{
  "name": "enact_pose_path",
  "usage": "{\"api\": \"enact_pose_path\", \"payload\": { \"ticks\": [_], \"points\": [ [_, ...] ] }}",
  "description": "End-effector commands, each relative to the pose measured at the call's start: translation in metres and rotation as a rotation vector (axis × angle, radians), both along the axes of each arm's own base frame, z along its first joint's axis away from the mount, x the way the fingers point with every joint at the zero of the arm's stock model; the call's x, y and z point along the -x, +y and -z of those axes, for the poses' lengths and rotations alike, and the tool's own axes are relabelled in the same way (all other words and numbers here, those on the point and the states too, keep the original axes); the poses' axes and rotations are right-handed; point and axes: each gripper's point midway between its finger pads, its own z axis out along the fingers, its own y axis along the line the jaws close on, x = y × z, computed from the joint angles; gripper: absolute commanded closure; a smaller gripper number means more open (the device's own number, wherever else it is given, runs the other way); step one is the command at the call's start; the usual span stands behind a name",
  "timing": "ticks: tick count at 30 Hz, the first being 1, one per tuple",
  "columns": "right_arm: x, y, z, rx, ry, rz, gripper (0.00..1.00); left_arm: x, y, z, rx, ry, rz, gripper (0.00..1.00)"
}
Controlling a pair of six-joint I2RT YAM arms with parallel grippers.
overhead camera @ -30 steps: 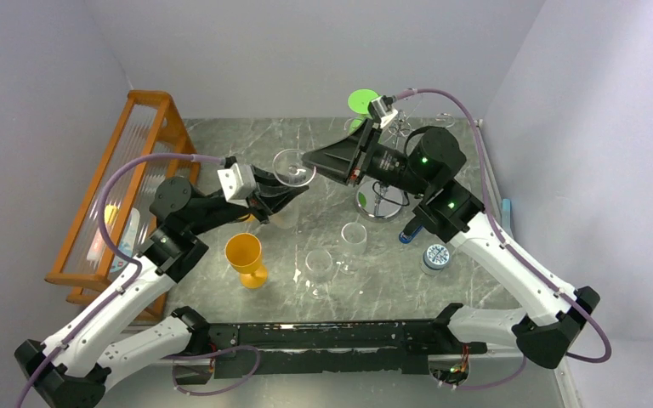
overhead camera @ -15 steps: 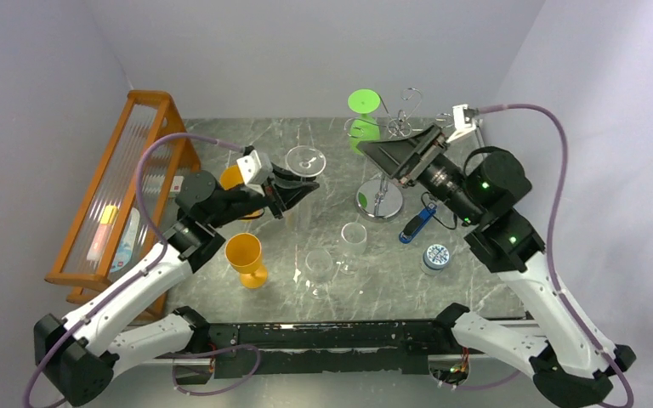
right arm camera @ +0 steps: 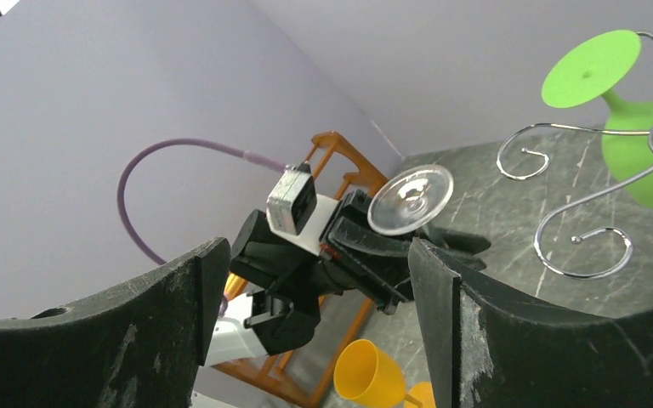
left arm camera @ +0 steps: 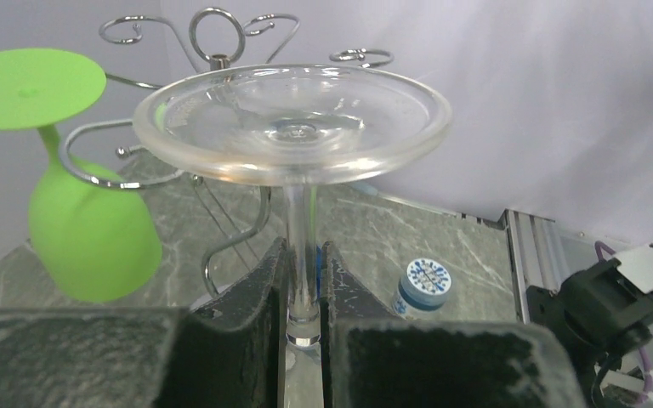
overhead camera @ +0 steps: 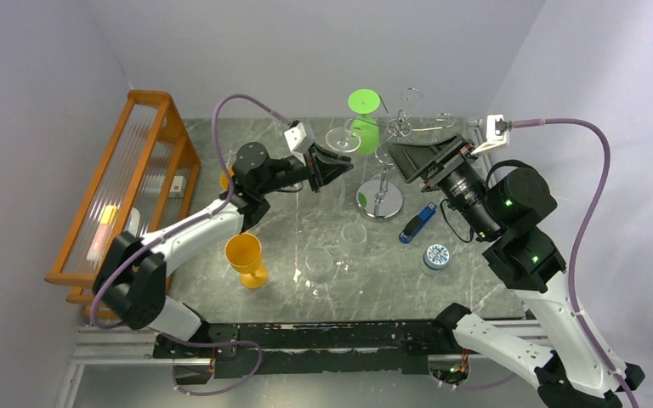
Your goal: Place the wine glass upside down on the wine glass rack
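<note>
A clear wine glass hangs upside down, its round foot (overhead camera: 337, 138) on top. My left gripper (overhead camera: 330, 167) is shut on its stem (left arm camera: 303, 246) just under the foot (left arm camera: 292, 123); the bowl is hidden below the fingers. The chrome wine glass rack stands just right of it, with its mirrored base (overhead camera: 380, 201) and curled arms (overhead camera: 404, 123) (left arm camera: 212, 34) (right arm camera: 578, 229). A green glass (overhead camera: 362, 119) (left arm camera: 85, 229) hangs upside down on one arm. My right gripper (overhead camera: 417, 157) (right arm camera: 316, 255) is open and holds nothing, to the right of the rack and facing the held glass (right arm camera: 410, 200).
An orange wooden slatted rack (overhead camera: 127, 187) runs along the left edge. A yellow goblet (overhead camera: 246, 257) and two clear glasses (overhead camera: 319, 268) (overhead camera: 354, 234) stand near the front middle. A blue object (overhead camera: 417, 223) and a blue-and-white round lid (overhead camera: 435, 255) lie right of the rack's base.
The right gripper has opened and drawn back to the right, away from the glass. The left arm has carried the glass back and rightward, up to the chrome rack.
</note>
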Motion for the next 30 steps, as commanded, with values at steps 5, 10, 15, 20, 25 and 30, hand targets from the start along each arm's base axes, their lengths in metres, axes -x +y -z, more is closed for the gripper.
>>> {"api": "enact_pose_path", "payload": {
  "ticks": [5, 10, 15, 20, 25, 30],
  "points": [
    [-0.002, -0.004, 0.004, 0.013, -0.004, 0.025, 0.19, -0.012, -0.036, -0.033, 0.083, -0.134, 0.100, 0.95],
    [-0.003, -0.005, 0.008, 0.005, 0.004, 0.030, 0.19, -0.024, -0.052, -0.016, 0.054, -0.123, 0.077, 0.95],
    [-0.004, -0.006, 0.009, -0.003, 0.009, 0.040, 0.19, -0.036, -0.060, -0.006, 0.064, -0.098, 0.042, 0.95],
    [-0.004, -0.006, 0.011, -0.008, 0.014, 0.036, 0.19, -0.046, -0.065, 0.001, 0.061, -0.089, 0.011, 0.95],
    [-0.002, 0.001, 0.012, -0.016, 0.005, -0.001, 0.19, -0.057, -0.073, 0.004, 0.042, -0.107, 0.012, 0.95],
    [-0.002, 0.004, 0.015, -0.023, 0.015, -0.016, 0.19, -0.069, -0.076, 0.009, 0.037, -0.105, -0.020, 0.95]
  ]
}}
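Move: The left hand holds the clear wine glass foot-up; the rack's empty left ring lies about 10 cm ahead of it and 5 cm to the right, roughly 1 cm lower. The green glass hangs some 15 cm ahead and 5 cm right, about 5 cm lower; the rack's front ring is 12 cm right and 1 cm ahead. From the empty right hand, the left ring is about 13 cm ahead, 6 cm left and 15 cm below. Left hand, still pinching the stem, carries the wine glass 7 cm right, 6 cm forward, lower, towards the left ring. ##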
